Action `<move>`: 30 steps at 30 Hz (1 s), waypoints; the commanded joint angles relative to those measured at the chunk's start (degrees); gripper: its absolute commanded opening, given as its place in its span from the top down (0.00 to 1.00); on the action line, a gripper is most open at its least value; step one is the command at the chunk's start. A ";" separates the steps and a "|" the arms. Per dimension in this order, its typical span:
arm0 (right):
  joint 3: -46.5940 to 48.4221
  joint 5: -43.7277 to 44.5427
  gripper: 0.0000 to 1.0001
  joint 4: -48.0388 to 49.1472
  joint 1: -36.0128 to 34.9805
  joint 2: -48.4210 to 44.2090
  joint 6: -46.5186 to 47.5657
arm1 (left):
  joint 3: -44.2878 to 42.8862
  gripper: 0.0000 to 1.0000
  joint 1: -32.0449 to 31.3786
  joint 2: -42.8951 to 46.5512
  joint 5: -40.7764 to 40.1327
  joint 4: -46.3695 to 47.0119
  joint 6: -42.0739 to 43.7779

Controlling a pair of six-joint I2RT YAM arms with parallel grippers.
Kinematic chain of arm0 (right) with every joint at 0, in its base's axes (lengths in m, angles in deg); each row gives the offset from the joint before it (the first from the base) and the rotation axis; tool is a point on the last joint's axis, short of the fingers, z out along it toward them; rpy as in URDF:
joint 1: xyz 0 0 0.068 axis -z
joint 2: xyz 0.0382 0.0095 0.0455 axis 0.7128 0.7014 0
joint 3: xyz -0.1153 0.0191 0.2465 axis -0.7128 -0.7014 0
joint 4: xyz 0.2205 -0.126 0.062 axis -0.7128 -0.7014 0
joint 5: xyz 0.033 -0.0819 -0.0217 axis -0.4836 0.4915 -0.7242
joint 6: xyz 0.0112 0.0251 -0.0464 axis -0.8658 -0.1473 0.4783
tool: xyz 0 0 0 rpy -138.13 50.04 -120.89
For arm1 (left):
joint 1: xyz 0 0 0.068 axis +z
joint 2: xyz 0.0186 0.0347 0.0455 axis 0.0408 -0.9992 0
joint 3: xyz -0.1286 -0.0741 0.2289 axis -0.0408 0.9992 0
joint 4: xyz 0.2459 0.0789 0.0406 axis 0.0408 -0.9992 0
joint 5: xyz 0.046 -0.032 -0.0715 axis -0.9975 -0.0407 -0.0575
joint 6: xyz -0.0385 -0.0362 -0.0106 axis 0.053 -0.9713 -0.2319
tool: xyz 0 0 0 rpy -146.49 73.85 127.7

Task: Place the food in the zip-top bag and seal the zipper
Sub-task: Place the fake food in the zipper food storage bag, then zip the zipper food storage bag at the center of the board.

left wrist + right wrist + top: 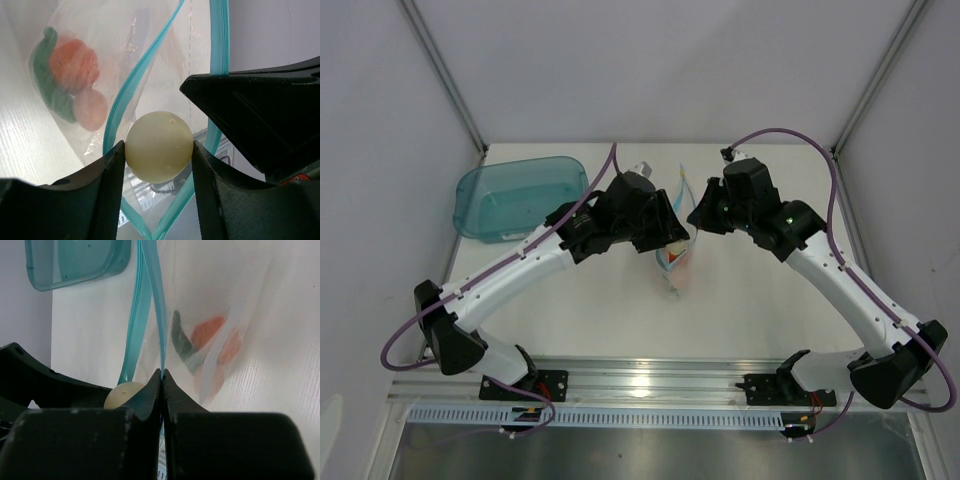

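Observation:
My left gripper (158, 147) is opening around a cream-white egg-like piece of food (158, 140), held right at the open mouth of the zip-top bag (125, 40). The light-blue zipper (219, 60) gapes in two strips around the egg. Inside the clear pouch lie an orange fruit (74, 65), a green vegetable (47, 85) and a pale pink piece (91, 109). My right gripper (162, 373) is shut on one zipper (161, 315) strip and holds the bag (675, 262) up by its mouth. In the top view both grippers, left (672, 238) and right (698, 215), meet over the bag.
A teal translucent tub (520, 196) stands at the back left of the white table (620, 320) and shows in the right wrist view's corner as the tub (75, 260). Grey enclosure walls rise on both sides. The arm bases sit along the near rail.

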 commanded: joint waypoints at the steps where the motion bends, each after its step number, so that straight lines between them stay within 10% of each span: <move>1: -0.41 -0.12 1.00 2.63 -0.25 -2.01 -0.73 | 0.06 0.44 -0.55 -0.21 0.70 0.65 2.14; 5: -0.85 -1.69 1.00 2.98 -0.25 -1.84 -0.56 | -0.30 0.04 -0.55 -0.30 0.17 -0.14 2.76; 21: -2.35 -0.82 1.00 1.84 -0.07 -2.63 0.76 | 4.88 0.03 -0.55 8.22 -1.23 6.18 14.95; 30: -4.45 -1.70 1.00 1.31 -0.16 -4.47 1.20 | 26.21 0.00 -0.37 23.07 6.50 25.95 25.51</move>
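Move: The left fingers hold the pale ball in the bag's open mouth. The food pile in the bag lies about 7 cm ahead of them, 2 cm to the right and roughly 18 cm below, with the green pepper at its left side, some 8 cm ahead and 2 cm left of the hand. The right fingertips, pinching the zipper edge, are about 4 cm ahead and 3 cm right. From them the pile is some 3 cm ahead, 1 cm left and 19 cm down. Hold the left gripper steady between the zipper strips and spread its fingers wide to let go of the pale ball over the food pile. Then draw the empty hand left and back out of the mouth, about 5 cm, tipping the fingers up some 20 degrees and swinging them clockwise. Keep the right fingers pinched on the zipper edge, easing down and back about 2 cm. ##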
